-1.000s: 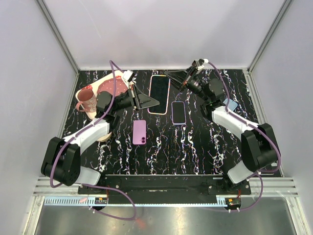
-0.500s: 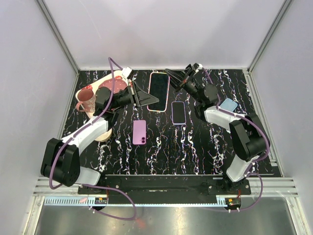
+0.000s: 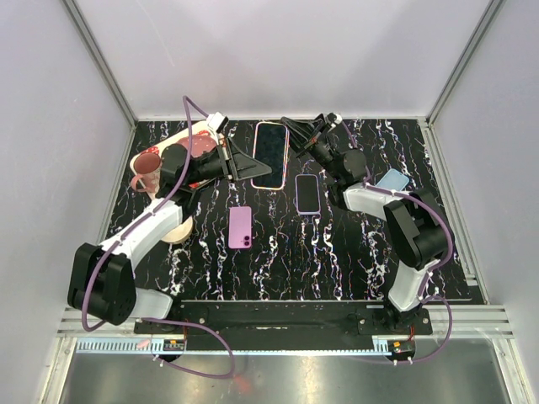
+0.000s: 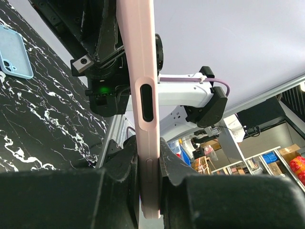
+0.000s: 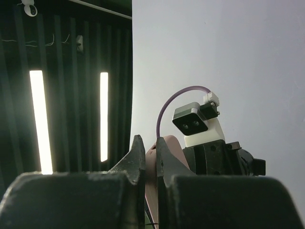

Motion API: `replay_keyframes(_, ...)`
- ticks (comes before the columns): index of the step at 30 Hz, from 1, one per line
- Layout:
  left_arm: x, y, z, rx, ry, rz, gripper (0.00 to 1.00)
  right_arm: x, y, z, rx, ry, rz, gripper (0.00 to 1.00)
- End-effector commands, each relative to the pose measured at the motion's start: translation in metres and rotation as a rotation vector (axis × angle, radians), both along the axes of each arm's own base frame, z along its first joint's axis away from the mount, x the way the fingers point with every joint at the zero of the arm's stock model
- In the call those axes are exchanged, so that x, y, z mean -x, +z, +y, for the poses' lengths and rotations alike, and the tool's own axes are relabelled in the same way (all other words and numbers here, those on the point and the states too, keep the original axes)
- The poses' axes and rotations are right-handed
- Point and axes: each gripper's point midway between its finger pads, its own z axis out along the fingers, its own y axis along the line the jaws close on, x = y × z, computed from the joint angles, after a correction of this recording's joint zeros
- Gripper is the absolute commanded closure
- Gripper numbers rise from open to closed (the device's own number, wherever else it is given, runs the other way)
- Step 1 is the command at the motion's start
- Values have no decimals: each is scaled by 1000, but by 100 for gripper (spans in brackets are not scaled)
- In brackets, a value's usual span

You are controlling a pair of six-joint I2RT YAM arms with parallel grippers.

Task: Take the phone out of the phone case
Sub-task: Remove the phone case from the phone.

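Note:
A large phone (image 3: pixel 271 151) with a dark screen sits in a pink phone case (image 3: pixel 287 168), held up over the back of the table between both arms. My left gripper (image 3: pixel 259 167) is shut on the case's left long edge; in the left wrist view the pink case (image 4: pixel 145 95) stands edge-on between the pads, left gripper (image 4: pixel 148 164). My right gripper (image 3: pixel 291 127) is shut on the case's far right corner; the right wrist view shows the pink case (image 5: pixel 151 177) pinched between the fingers, right gripper (image 5: pixel 150 160).
On the marble table lie a small purple-rimmed phone (image 3: pixel 307 194), a purple case (image 3: pixel 241 227) and a light blue case (image 3: pixel 392 180), the blue one also in the left wrist view (image 4: pixel 14 52). A pink mug (image 3: pixel 150 172) and a pink plate (image 3: pixel 192 145) stand at the left.
Both grippers and the cased phone shifted slightly left and toward the back wall. The right arm swung further left over the table. Both grips stayed shut.

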Motion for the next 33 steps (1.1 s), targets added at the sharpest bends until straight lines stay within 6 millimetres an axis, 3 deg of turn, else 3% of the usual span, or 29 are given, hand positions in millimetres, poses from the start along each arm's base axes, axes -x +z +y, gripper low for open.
replay_keyframes(1, 47, 104, 9, 133, -20, -454, 100, 30, -14, 33, -8, 207, 89, 100)
replay_keyframes(6, 58, 130, 13, 177, -28, -519, 100, 26, -45, 39, 67, 185, 140, 100)
replay_keyframes(10, 61, 143, 15, 203, -25, -535, 100, 26, -55, 42, 95, 183, 146, 100)
replay_keyframes(17, 57, 155, 17, 234, 4, -522, 100, 33, -85, 55, 442, 113, 84, 100)
replay_keyframes(18, 56, 158, 18, 241, 13, -522, 100, 33, -100, 56, 499, 119, 123, 99)
replay_keyframes(19, 53, 157, 18, 243, 19, -516, 100, 36, -105, 56, 530, 128, 117, 92)
replay_keyframes(23, 47, 160, 21, 269, 28, -475, 100, 48, -130, 53, 638, 133, 112, 82)
replay_keyframes(31, 29, 160, 28, 327, 65, -418, 100, 72, -148, 47, 788, 128, 51, 71)
replay_keyframes(33, 23, 158, 28, 328, 70, -408, 100, 79, -144, 47, 778, 140, 19, 68)
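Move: The phone in its pink case hangs between the hands, its middle about 4 cm ahead of the left hand, 3 cm to its right and a touch higher; from the right hand, which pinches the far right corner, the middle lies some 7 cm back, 3 cm left and 3 cm lower. On the table, about 37 cm below the right hand, the dark phone lies 3 cm ahead and 9 cm to its right. The purple phone lies 1 cm ahead of the left hand, 8 cm to its left and 33 cm down. The cased phone stays clamped in the left fingers, which lift it about 3.5 cm, easing slightly back, then tip forward near the end. At its far right corner the right hand first rises some 2 cm, then lets go: the fingers spread partway while the hand sinks about 3 cm and swings roughly 30 degrees, its upward-pointing fingers tipping down and turning clockwise. ##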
